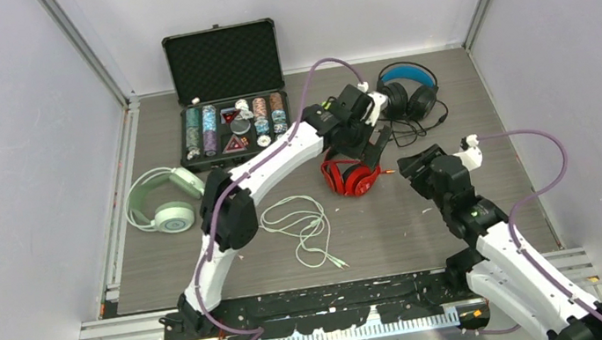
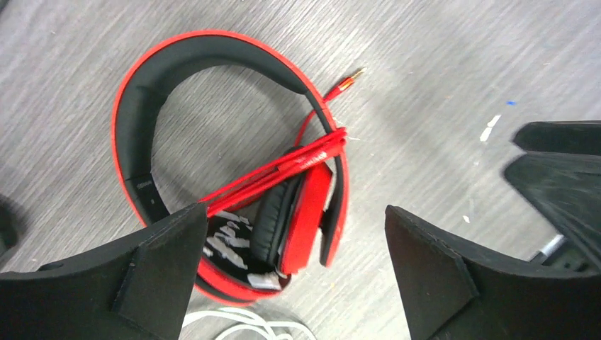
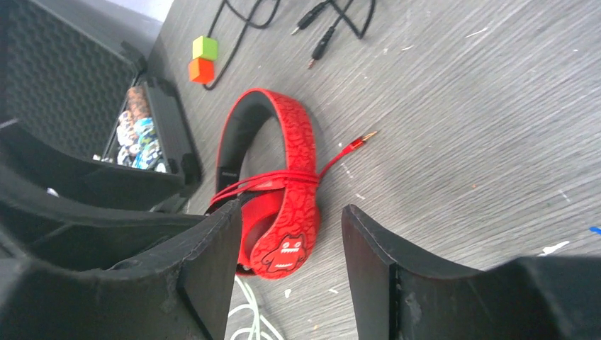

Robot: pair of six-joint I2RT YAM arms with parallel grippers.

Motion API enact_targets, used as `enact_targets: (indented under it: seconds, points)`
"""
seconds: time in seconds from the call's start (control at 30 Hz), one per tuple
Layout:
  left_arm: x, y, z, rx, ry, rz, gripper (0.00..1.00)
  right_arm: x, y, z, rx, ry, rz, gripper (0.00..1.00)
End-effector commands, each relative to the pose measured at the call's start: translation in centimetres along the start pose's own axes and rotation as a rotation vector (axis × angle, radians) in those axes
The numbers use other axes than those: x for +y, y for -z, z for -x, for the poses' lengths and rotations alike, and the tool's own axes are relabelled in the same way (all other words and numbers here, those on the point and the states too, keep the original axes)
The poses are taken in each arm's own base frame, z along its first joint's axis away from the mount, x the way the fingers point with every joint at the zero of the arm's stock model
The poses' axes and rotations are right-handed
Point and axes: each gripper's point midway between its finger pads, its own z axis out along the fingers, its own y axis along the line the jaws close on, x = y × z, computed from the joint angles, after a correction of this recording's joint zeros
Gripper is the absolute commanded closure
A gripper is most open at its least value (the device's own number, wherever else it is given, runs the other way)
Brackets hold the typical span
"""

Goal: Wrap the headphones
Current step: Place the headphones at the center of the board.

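The red headphones point(image 1: 350, 176) point(image 2: 212, 48) point(image 3: 287, 156) lie flat mid-table, their red cable wound round the band and ear cups, the gold plug point(image 2: 351, 78) point(image 3: 363, 139) sticking out on the table. My left gripper point(image 1: 369, 144) point(image 2: 295, 212) hangs open just above them, holding nothing. My right gripper point(image 1: 414, 161) point(image 3: 292, 209) is open to their right, also holding nothing. The black headphones with a blue band point(image 1: 410, 88) sit at the back right. The mint-green headphones point(image 1: 164, 200) lie at the left, and a loose white cable point(image 1: 301, 228) lies in front.
An open black case of poker chips point(image 1: 229, 91) point(image 3: 152, 134) stands at the back. Green point(image 3: 204, 47) and orange point(image 3: 200, 69) cubes and black cable ends point(image 3: 333, 21) lie behind the red pair. Grey walls close in three sides.
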Motion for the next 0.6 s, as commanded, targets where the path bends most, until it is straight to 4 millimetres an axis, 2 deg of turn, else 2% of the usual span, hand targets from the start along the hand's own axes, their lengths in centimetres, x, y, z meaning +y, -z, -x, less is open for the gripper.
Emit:
enact_targets:
  seconds: [0.0, 0.1, 0.23, 0.33, 0.4, 0.47, 0.57]
  points:
    - [-1.0, 7.2, 3.7, -0.123, 0.005, -0.044, 0.0, 2.6, 1.4, 0.6, 0.05, 0.032, 0.051, 0.41]
    - [-0.1, 10.1, 3.2, -0.128, 0.018, 0.006, 0.0, 3.0, 2.1, -0.1, 0.117, 0.083, 0.05, 0.41]
    - [3.0, 14.9, 1.2, -0.152, 0.05, 0.169, 0.0, 3.6, 3.1, -1.4, 0.229, 0.172, 0.068, 0.42]
    - [5.9, 18.4, -1.9, -0.177, 0.079, 0.307, 0.0, 4.5, 4.0, -2.4, 0.314, 0.203, 0.111, 0.43]
    - [7.6, 20.8, -4.3, -0.199, 0.115, 0.37, 0.0, 4.7, 4.3, -2.2, 0.326, 0.213, 0.1, 0.44]
    - [9.2, 22.9, -7.7, -0.202, 0.158, 0.418, 0.0, 5.1, 4.1, -1.2, 0.291, 0.208, 0.07, 0.45]
    - [9.8, 24.6, -11.7, -0.215, 0.165, 0.426, 0.0, 6.0, 2.7, 1.3, 0.176, 0.197, 0.028, 0.45]
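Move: The red headphones lie free below the left hand, their middle about 5 cm to its left, 4 cm back and 9 cm down. From the same hand, the poker case is some 33 cm left and 8 cm farther out, the white cable's coil roughly 20 cm left and 17 cm back, and the black-blue headphones about 11 cm right and 13 cm ahead. From the right hand, the red headphones are around 12 cm left, level with it and 9 cm down. With nothing in its fingers, the left hand heads away from the red headphones: first nearly straight up, then fast to the left and somewhat back, about 20 cm left in all, towards the space between poker case and white cable, staying wide open, tilting up and turning counter-clockwise. The empty, half-open right hand drifts a few centimetres left, up and slightly back, turning nearly 20 degrees counter-clockwise and dipping its fingers. ##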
